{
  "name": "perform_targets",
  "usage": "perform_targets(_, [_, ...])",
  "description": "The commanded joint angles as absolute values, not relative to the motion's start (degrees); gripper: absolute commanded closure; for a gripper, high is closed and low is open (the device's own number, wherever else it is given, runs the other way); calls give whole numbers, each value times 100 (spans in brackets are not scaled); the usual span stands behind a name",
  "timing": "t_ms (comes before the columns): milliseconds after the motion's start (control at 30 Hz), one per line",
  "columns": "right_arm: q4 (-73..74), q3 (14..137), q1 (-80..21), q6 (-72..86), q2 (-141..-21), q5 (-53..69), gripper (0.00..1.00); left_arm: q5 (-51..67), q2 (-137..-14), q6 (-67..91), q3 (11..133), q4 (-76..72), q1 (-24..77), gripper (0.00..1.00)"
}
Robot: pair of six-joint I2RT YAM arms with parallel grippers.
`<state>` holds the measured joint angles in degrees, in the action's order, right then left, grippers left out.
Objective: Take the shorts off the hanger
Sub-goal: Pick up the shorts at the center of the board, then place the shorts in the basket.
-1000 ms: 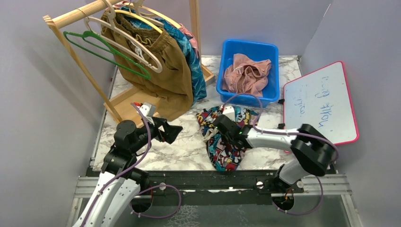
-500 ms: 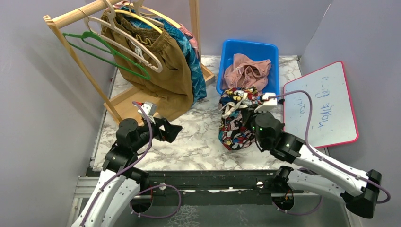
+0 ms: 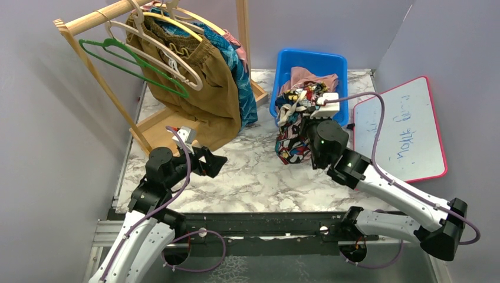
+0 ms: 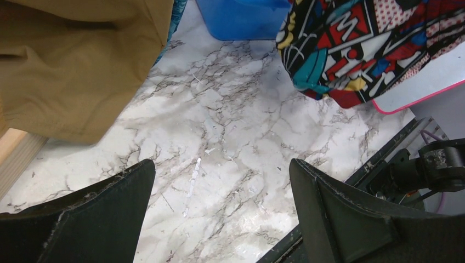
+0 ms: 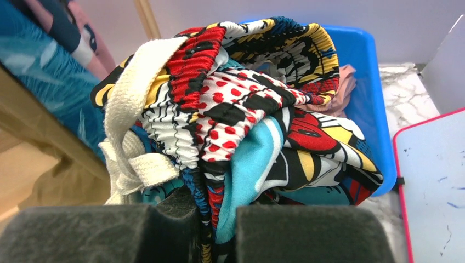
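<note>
My right gripper is shut on the comic-print shorts, which hang bunched in the air over the front edge of the blue bin. Plain pink shorts lie in that bin. Olive-brown shorts with a white drawstring hang on a hanger on the rack. Behind them are teal patterned shorts and a pink pair with navy blotches. My left gripper is open over bare marble, below the olive shorts' hem.
A wooden rack with a flat base stands at the back left. On it hang a bare white hanger and a bare green hanger. A pink-edged whiteboard leans at the right. Grey walls close both sides.
My right arm has lifted the comic-print shorts off the table and carried them back and right to the bin's front edge. The left arm has barely moved.
</note>
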<state>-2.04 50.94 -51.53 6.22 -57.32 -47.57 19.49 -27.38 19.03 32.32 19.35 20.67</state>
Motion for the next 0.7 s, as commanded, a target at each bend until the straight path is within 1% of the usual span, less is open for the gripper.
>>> perform_targets(0, [-588, 5662, -4669, 442, -6146, -4397, 99, 1862, -2691, 1903, 3256, 1843, 2040, 6])
perform_targets(133, [69, 6455, -3919, 890, -6781, -3682, 99, 1982, -2681, 1894, 3253, 1817, 2044, 6])
perform_targets(233, [315, 7024, -3665, 831, -7146, -3365, 99, 1935, -2686, 1898, 3252, 1819, 2048, 5])
perform_targets(367, [187, 7675, -3455, 533, -7484, -3298, 99, 1914, -2707, 1898, 3260, 1827, 2047, 1])
perform_targets(567, [222, 9089, -3032, 104, -8313, -3367, 99, 1914, -2720, 1898, 3261, 1827, 2047, 1])
perform_targets(667, [488, 9654, -2729, 188, -8825, -3204, 99, 1924, -2750, 1898, 3261, 1828, 2047, 1])
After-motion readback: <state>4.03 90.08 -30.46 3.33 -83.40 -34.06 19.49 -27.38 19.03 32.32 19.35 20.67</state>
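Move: Ahead of the right hand, which already holds the patterned shorts in the air, the blue bin sits about 18 cm farther out, some 2 cm right and 26 cm below, with the pink shorts inside it at nearly the same spot. The teal shorts hang some 26 cm left and 10 cm ahead, about 10 cm lower; the whiteboard is roughly 35 cm right and 5 cm ahead, 25 cm below. From the left hand, the bin lies about 28 cm ahead, 34 cm right and 17 cm below. Carrying the patterned shorts by their pinched waistband, the right arm swings them forward about 14 cm from in front of the blue bin to above it, mostly level at first, then climbing steeply for roughly 12 cm of rise in all. The hand drifts slightly right and turns a little clockwise, its fingers staying shut on the cloth. ##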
